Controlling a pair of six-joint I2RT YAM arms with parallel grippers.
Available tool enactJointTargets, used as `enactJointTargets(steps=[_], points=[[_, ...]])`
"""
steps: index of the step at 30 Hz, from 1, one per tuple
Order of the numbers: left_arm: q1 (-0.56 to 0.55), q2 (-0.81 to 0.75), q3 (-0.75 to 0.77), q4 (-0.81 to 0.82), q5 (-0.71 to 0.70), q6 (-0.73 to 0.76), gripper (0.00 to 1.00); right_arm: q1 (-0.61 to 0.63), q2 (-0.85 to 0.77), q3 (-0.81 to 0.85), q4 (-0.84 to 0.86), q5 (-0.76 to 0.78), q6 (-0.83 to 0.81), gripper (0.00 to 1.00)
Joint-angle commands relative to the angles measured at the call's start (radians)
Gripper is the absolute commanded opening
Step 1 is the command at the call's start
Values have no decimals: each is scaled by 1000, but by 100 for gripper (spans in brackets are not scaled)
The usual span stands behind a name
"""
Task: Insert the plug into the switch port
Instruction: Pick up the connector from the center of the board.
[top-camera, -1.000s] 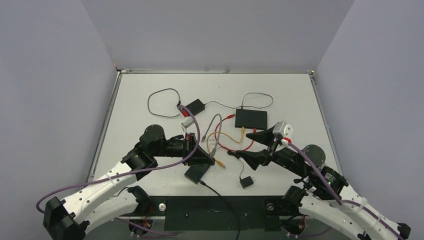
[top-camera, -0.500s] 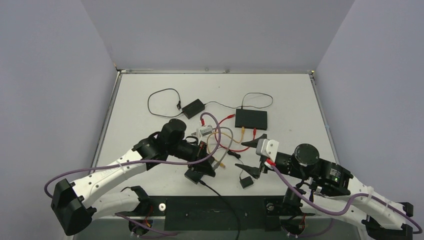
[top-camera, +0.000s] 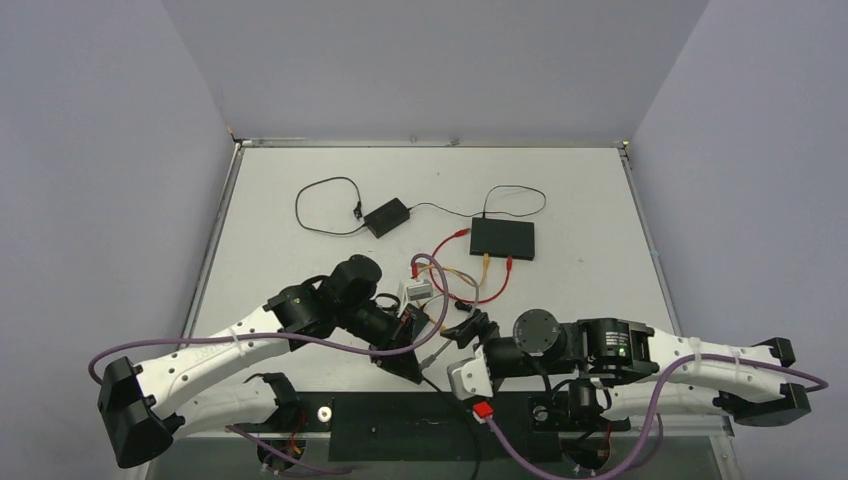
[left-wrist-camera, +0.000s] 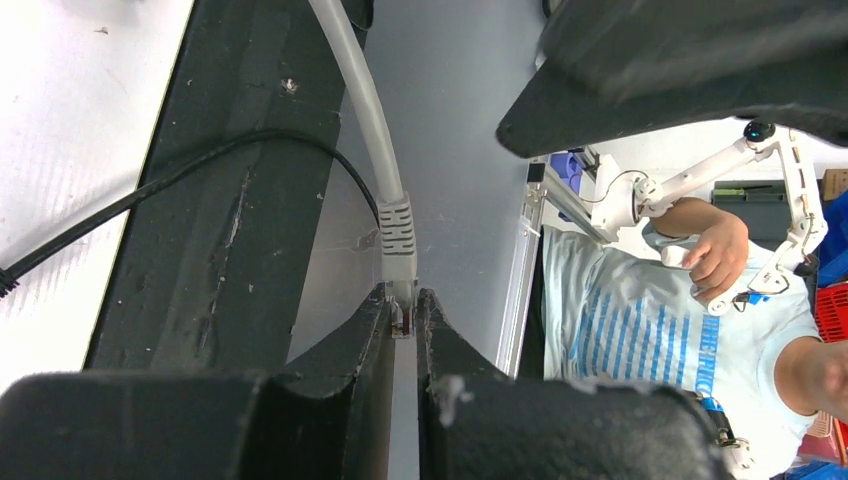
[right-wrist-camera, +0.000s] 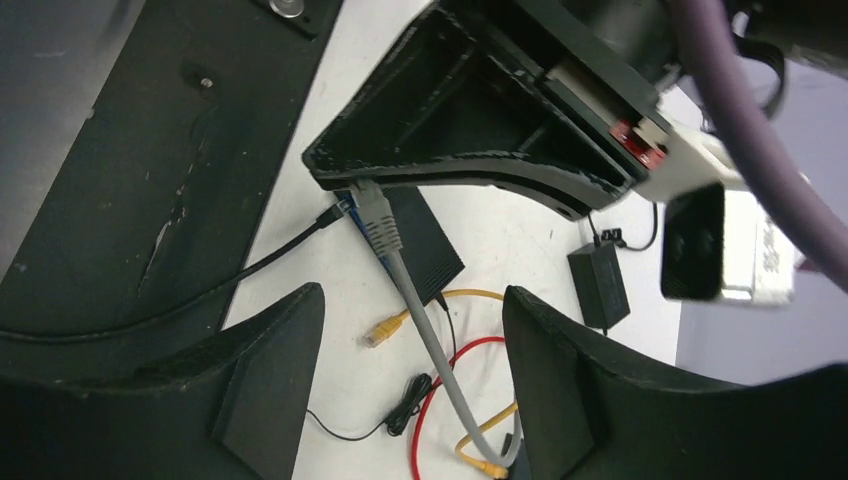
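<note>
My left gripper (left-wrist-camera: 403, 300) is shut on the clear tip of the grey cable's plug (left-wrist-camera: 397, 232). Its fingers point toward the table's near edge. In the right wrist view the same plug (right-wrist-camera: 373, 217) hangs from the left fingers (right-wrist-camera: 450, 130) at the near corner of a small black switch (right-wrist-camera: 420, 245), beside a blue port. Whether the plug touches it I cannot tell. My right gripper (right-wrist-camera: 412, 295) stands open, nothing between its fingers, a little way from the plug. From above, the right gripper (top-camera: 470, 328) sits just right of the left gripper (top-camera: 412, 345).
A second black switch (top-camera: 503, 237) with red and yellow cables lies farther back. A power adapter (top-camera: 386, 216) lies at the back left. A loose yellow plug (right-wrist-camera: 385, 328) and a red cable (right-wrist-camera: 445, 385) lie beneath the right fingers. A black cable (right-wrist-camera: 250, 265) runs off the table's near edge.
The left gripper carried the grey plug toward the near edge, over the small switch. The right arm swung left and low, turning its open gripper to face the left one.
</note>
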Motion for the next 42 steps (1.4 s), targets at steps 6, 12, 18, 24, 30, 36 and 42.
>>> enactJointTargets(steps=[6,12,18,24,30,36,42], points=[[-11,-70,-37,-32,47,53,0,85,108,96,-37,-11,-143,56],[-13,-87,-59,-34,71,59,0,104,175,107,-20,-39,-155,50],[-18,-109,-69,-30,89,59,0,111,212,89,37,-69,-155,46],[-22,-114,-81,-16,99,51,0,111,221,42,120,-95,-140,44],[-28,-125,-81,-5,111,48,0,111,242,42,130,-114,-131,37],[-32,-136,-80,-4,117,49,0,110,237,30,128,-121,-122,37],[-37,-146,-85,17,123,38,0,111,234,19,130,-124,-112,32]])
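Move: The grey connector, its clear tip already pinched in my left fingers, has its body about 2 cm to the right and 1 cm ahead of that hand, level with it. From my open right hand it lies some 5 cm left, 3 cm back and 4 cm below. Well under my left hand, roughly 12 cm down, the near black box sits about 4 cm ahead and 4 cm left, and the loose orange plug about 5 cm ahead and 4 cm right. I bring my right hand left, back and down, about 7 cm in all, to the grey connector's cable end, turning it some 15 degrees counter-clockwise and narrowing its fingers to about half their gap, the cable still running between them. My left hand keeps its pinch on the tip and draws back and left about 4 cm, more slowly than the right closes in. ##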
